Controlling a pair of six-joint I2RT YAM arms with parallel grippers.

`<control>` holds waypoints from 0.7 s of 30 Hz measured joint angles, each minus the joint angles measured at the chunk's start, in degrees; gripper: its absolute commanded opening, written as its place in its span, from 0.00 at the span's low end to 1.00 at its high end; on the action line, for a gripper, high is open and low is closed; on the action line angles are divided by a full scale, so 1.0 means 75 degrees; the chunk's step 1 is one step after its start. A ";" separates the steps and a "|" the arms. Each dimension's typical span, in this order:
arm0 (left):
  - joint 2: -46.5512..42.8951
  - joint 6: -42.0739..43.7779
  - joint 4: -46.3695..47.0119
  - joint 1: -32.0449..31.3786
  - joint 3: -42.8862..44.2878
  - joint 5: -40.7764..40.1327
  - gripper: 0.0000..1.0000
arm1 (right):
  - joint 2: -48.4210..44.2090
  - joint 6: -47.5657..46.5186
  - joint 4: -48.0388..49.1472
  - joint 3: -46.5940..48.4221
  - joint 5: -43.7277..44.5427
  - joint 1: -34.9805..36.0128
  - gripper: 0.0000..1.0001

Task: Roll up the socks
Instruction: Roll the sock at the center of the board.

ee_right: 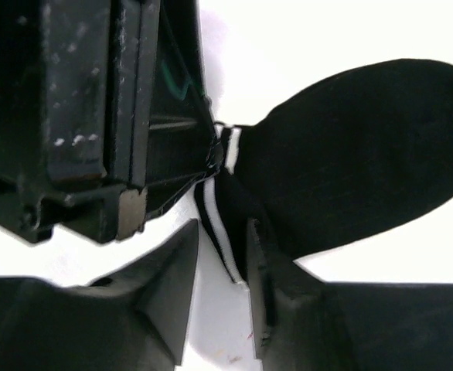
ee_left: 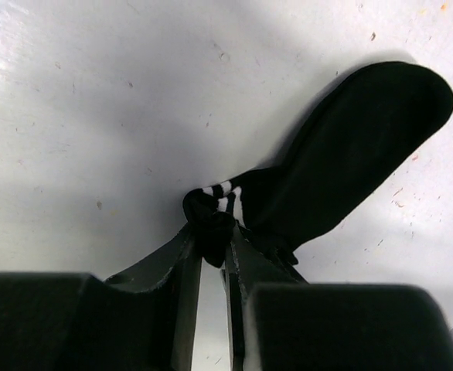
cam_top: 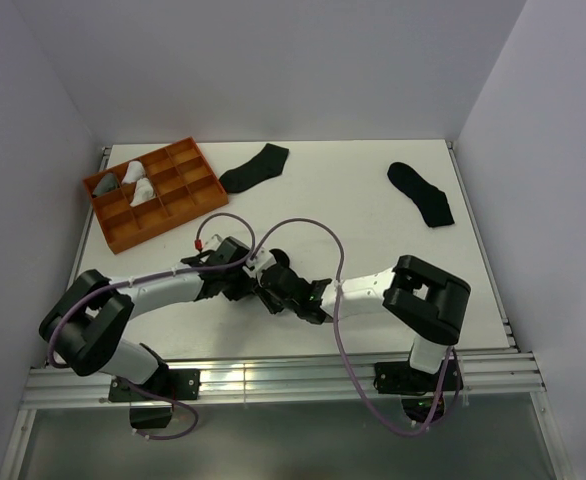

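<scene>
A black sock (ee_left: 350,154) with white stripes at its cuff lies on the white table, its foot spreading up and right in both wrist views. My left gripper (ee_left: 213,239) is slightly open around the bunched cuff. My right gripper (ee_right: 223,228) faces it from the other side and is open. The striped cuff (ee_right: 215,220) runs down between its fingers, lying against the right finger (ee_right: 261,270) with a gap to the left one. In the top view the two grippers meet nose to nose, left gripper (cam_top: 258,275) and right gripper (cam_top: 283,290), near the table's front middle, hiding most of the sock.
Two more black socks lie at the back, one at centre-left (cam_top: 255,167) and one at right (cam_top: 420,192). An orange compartment tray (cam_top: 173,205) at the back left holds a few rolled light socks. Purple cables loop above both arms.
</scene>
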 measured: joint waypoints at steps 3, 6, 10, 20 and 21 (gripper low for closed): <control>0.0108 0.0003 -0.0026 0.0070 0.0114 -0.0017 0.24 | 0.0149 0.0044 0.0009 0.0128 0.0242 -0.0006 0.12; 0.0125 0.0032 -0.0032 0.0163 0.0152 -0.0085 0.29 | 0.0277 0.0096 0.0017 0.0259 0.0388 -0.0015 0.00; 0.0052 0.0108 -0.0085 0.0184 0.0166 -0.0198 0.42 | 0.0303 0.0172 -0.0070 0.0344 0.0256 -0.0052 0.00; -0.0903 0.0061 -0.0752 0.0187 0.0137 -0.1405 0.82 | 0.0332 0.0918 -0.0358 0.0787 -0.3733 -0.1110 0.00; -0.1067 0.0017 -0.0822 0.0187 0.0096 -0.1469 0.83 | 0.0379 0.1119 -0.0382 0.0833 -0.4109 -0.1317 0.00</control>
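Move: The sock's striped cuff is still bunched in the left gripper's fingers, about 1 cm to their right. From the right gripper the cuff's middle is about 1 cm ahead, level sideways and 1 cm below, just inside its part-open fingers. The sock's toe lies about 8 cm ahead and 4 cm to the right of the right gripper, 2 cm lower; the left fingertips are about 3 cm to its left and 1 cm ahead. Ease the right gripper about 1 cm forward and pinch its fingers shut on the striped cuff, then draw it back and left by 2 to 3 cm, rising 2 cm at the end as it tips some 25 degrees more steeply down. Meanwhile open the left fingers wide to let go of the cuff, drifting slightly forward, then lift them away up and to the left, about 5 cm in all. ##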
